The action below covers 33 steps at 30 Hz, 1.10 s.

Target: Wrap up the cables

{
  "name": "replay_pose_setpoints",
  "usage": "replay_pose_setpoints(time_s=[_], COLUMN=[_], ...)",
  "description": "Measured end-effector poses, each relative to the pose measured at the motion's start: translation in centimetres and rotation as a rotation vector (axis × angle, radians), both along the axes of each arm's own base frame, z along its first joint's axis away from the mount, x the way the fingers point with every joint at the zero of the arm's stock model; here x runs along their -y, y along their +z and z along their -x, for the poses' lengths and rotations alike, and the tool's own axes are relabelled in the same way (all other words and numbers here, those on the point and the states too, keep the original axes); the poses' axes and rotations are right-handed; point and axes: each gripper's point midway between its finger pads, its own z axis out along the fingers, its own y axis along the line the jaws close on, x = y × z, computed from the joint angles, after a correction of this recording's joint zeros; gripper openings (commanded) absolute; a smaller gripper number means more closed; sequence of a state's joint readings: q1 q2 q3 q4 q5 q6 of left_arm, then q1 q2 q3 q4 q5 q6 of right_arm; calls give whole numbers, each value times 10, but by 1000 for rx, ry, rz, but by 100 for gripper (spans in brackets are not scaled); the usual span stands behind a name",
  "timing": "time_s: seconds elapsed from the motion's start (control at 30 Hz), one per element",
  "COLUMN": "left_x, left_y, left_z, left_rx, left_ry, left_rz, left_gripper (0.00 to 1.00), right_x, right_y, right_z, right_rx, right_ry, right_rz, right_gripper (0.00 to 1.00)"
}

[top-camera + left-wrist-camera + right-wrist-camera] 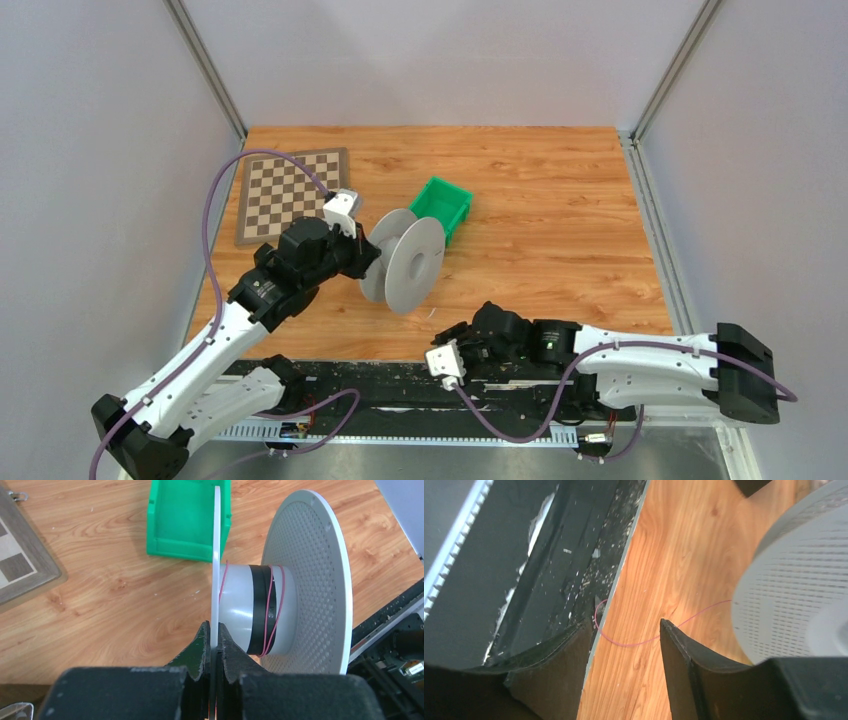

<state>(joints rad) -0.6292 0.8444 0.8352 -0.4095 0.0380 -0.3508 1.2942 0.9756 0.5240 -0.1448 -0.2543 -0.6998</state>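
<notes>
The pale grey two-disc spool [415, 265] is held on edge above the table, with a black band and a few turns of thin pink cable [272, 605] round its hub [240, 610]. My left gripper [365, 262] [214, 625] is shut on the rim of the spool's near disc. From the spool a loose length of the cable [639, 642] runs over the wood to the table's front edge. My right gripper [462, 333] [625, 622] hangs open just above that strand, one finger on each side of it, not touching it.
A green bin [440, 208] [182, 520] sits right behind the spool. A chessboard [290, 195] [20, 565] lies at the back left. A black, crumb-strewn strip [400, 380] [549, 555] runs along the table's front edge beside the right gripper.
</notes>
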Motion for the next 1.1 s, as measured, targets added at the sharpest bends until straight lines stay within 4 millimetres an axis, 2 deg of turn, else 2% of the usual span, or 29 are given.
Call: replay_pose_setpoints(time_s=[0.2,0.33,0.6,0.87,0.97,1.1], left_x=[-10,-15,-17,-19,-20,-21], left_y=[-7,-12,-21,-21,-21,-22], left_z=[-6,-11,-15,-16,-17,-18], left_rx=[-52,-85,-150,-162,-163,-168], left_ry=[70,107,142,152,161,168], left_rz=[11,27,48,64,66,69], left_gripper=[0,0,0,0,0,0], right_x=[1,0,-12,-13,-11,-9], right_y=[-46,-64,-79,-95,-102,-111], right_z=[2,2,-1,-8,-10,-17], right_rx=[6,12,29,78,97,144], right_ry=[25,34,38,17,7,-17], right_rz=[155,208,211,251,270,296], right_gripper=[48,45,44,43,33,2])
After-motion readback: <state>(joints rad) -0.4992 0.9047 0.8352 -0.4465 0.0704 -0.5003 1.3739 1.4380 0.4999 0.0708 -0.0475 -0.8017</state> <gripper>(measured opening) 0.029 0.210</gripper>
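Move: The loose pink cable end at the table's near edge lies nearly under the right hand, some 11 cm below, 2 cm ahead and 1 cm left. A white scrap lies about 9 cm ahead of that cable end and 2 cm to its right; the raised spool's middle is roughly 18 cm ahead of the right hand, 6 cm left and 7 cm above. From the left hand, the cable end lies about 14 cm back, 11 cm right and 23 cm down. The left fingers keep their pinch on the spool's flange, easing it about 2 cm each forward, left and down while tipping slightly down and turning counter-clockwise. The right hand sinks some 11 cm to the loose cable at the table's near edge, edging forward late; its fingertips tip more steeply down, by about 15 degrees, and draw nearly shut around the cable. ##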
